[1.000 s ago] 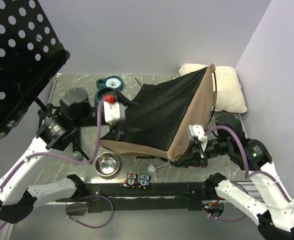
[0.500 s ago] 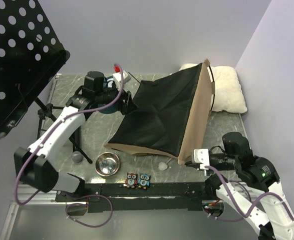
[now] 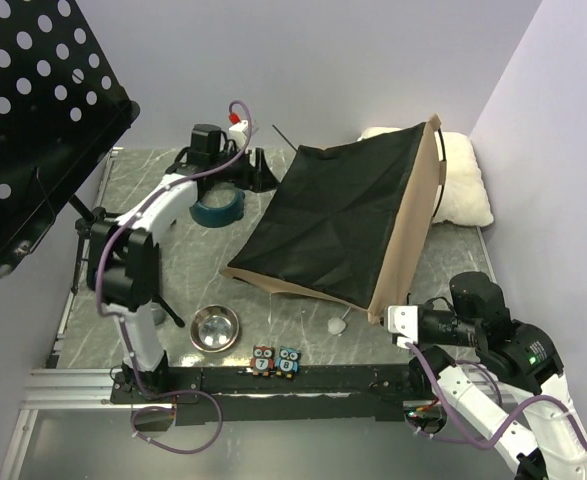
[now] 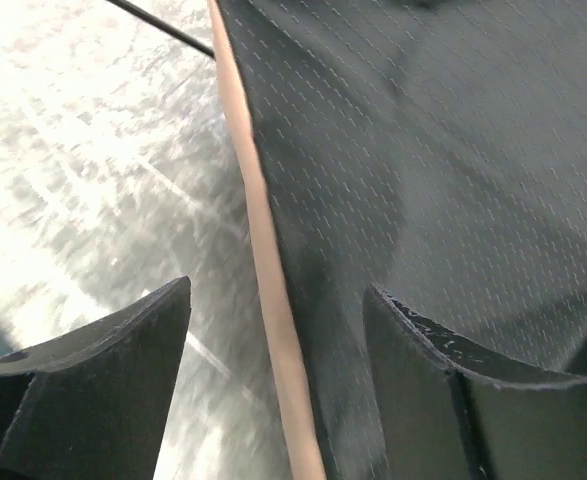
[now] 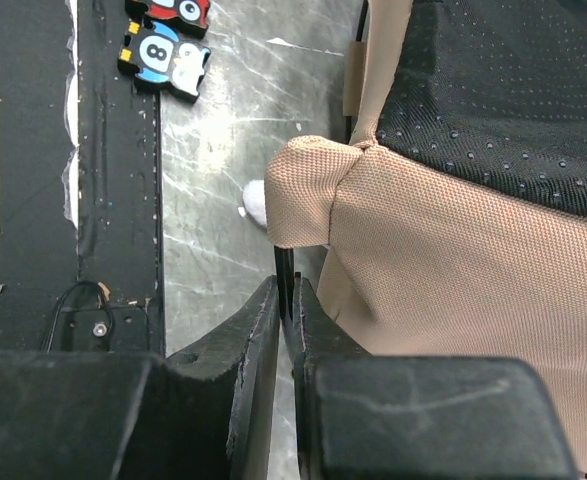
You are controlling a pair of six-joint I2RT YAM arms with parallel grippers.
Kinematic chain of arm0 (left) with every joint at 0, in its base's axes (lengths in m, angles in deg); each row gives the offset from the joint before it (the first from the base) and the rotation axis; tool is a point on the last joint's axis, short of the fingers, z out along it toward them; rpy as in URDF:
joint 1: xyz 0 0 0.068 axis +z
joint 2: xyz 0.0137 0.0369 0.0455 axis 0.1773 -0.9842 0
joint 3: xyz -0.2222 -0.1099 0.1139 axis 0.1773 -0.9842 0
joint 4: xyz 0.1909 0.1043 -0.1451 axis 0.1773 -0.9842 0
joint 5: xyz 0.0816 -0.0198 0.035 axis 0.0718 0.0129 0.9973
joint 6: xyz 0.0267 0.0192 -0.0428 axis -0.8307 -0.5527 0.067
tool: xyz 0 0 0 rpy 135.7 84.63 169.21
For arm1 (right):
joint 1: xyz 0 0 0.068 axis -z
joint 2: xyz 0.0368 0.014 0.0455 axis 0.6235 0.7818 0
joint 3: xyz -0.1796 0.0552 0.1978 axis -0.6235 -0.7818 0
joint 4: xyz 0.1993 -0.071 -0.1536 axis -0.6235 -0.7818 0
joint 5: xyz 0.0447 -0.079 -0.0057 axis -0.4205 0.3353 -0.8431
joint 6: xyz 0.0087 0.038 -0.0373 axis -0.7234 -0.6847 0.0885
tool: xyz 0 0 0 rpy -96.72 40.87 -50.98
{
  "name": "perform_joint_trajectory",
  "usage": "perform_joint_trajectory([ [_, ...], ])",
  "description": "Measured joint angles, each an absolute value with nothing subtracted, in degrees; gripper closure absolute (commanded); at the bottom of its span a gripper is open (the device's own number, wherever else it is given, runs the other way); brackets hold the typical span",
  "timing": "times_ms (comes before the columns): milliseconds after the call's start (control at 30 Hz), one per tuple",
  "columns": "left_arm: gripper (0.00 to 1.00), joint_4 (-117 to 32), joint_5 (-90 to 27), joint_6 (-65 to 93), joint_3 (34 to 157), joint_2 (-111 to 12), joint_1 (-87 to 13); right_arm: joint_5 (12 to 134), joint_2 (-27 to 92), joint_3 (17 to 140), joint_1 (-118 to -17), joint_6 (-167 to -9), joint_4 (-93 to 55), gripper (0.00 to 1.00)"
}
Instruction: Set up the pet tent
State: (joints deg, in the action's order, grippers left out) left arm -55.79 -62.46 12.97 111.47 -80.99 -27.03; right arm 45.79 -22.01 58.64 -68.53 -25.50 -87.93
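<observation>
The pet tent (image 3: 333, 230) lies tilted with its black base panel up and its tan side (image 3: 408, 230) facing right. My left gripper (image 3: 261, 172) is at the tent's far left corner. It is open in the left wrist view (image 4: 278, 320), with the tan edge (image 4: 263, 250) running between the fingers and touching neither. My right gripper (image 3: 388, 318) is at the near right corner. There its jaws (image 5: 286, 295) are shut on a thin black pole (image 5: 284, 268) that sticks out of the tan corner pocket (image 5: 313, 190). The white pom-pom (image 3: 335, 325) lies on the table.
A white fluffy cushion (image 3: 463, 185) lies behind the tent at the far right. The blue bowl stand (image 3: 218, 205) is under my left arm, with a steel bowl (image 3: 215, 327) and owl figures (image 3: 275, 360) near the front edge. A black perforated stand (image 3: 33, 120) looms at the left.
My left arm has stretched from the tent's near left side to its far left corner. The tent has tipped and shifted right. My right gripper moved a little right and down.
</observation>
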Motion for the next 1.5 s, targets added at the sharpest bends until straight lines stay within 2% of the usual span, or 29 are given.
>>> perform_joint_trajectory([
  [67, 0.27, -54.3, -63.5, 15.3, 113.1, -83.9, -27.2, 46.0, -22.0, 58.7, -68.5, -25.5, -88.0, 0.87],
  [133, 0.33, -52.4, -64.9, 17.1, 114.5, -86.2, -27.5, 46.2, -22.0, 58.7, -68.5, -25.3, -88.0, 0.87],
  [167, 0.41, -51.5, -65.7, 18.1, 114.8, -86.9, -27.7, 46.3, -22.0, 58.7, -68.5, -25.3, -88.0, 0.86],
  [267, 0.75, -49.2, -68.4, 21.4, 115.0, -88.1, -28.5, 46.7, -21.9, 58.7, -68.5, -25.4, -87.8, 0.82],
  [300, 0.9, -48.6, -69.1, 22.2, 115.0, -88.3, -28.6, 46.8, -21.9, 58.7, -68.5, -25.8, -87.5, 0.78],
  [333, 0.99, -48.2, -69.8, 22.8, 115.0, -88.3, -28.7, 47.0, -21.8, 58.7, -68.5, -26.1, -87.2, 0.72],
  [400, 0.99, -46.7, -71.0, 24.9, 114.5, -88.2, -28.6, 48.2, -21.6, 58.7, -68.5, -27.5, -85.9, 0.54],
  [467, 0.99, -44.1, -71.9, 27.9, 112.3, -87.1, -27.8, 49.4, -21.4, 58.7, -68.5, -29.5, -84.4, 0.5],
  [533, 0.99, -41.8, -72.3, 31.2, 108.0, -84.7, -26.2, 50.9, -21.3, 58.7, -68.4, -31.8, -82.7, 0.26],
  [700, 0.99, -39.0, -69.7, 37.8, 97.6, -76.1, -20.7, 54.7, -21.4, 58.7, -68.4, -38.4, -79.7, 0.02],
  [1000, 0.99, -33.7, -62.1, 43.8, 89.3, -61.1, -19.0, 70.8, -24.8, 60.2, -68.3, -49.6, -78.4, 0.0],
  [1233, 0.99, -32.3, -58.1, 47.4, 85.6, -57.4, -19.2, 86.6, -23.9, 66.8, -67.5, -56.7, -76.3, 0.0],
  [1367, 0.99, -32.3, -54.5, 50.5, 82.9, -55.2, -19.3, 88.1, -20.6, 74.4, -67.1, -59.1, -75.9, 0.02],
  [1500, 0.99, -34.0, -49.2, 53.7, 81.2, -50.9, -20.4, 80.7, -16.1, 82.4, -67.0, -60.5, -75.9, 0.07],
])
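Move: The left hand's open fingers reach the tent's left edge, whose cloth lies about 4 cm to the right, 1 cm ahead and 1 cm lower; the teal feeder sits about 11 cm left, 2 cm ahead and 18 cm below. The right hand still pinches the thin black rod at the tent's near right corner, about 3 cm left and 1 cm ahead; the white ball lies some 11 cm left and 4 cm ahead of it, the owl blocks roughly 24 cm left and 3 cm back, both far below. Rightward first, about 4 cm, the left hand shuts its fingers on the cloth at the tent's left edge, then pulls it some 12 cm left, up 8 and slightly back, rolling and turning counter-clockwise. The right hand opens wide and lets go of the corner rod as it eases forward, then swings right and climbs about 15 cm, turning clockwise some 50 degrees. ##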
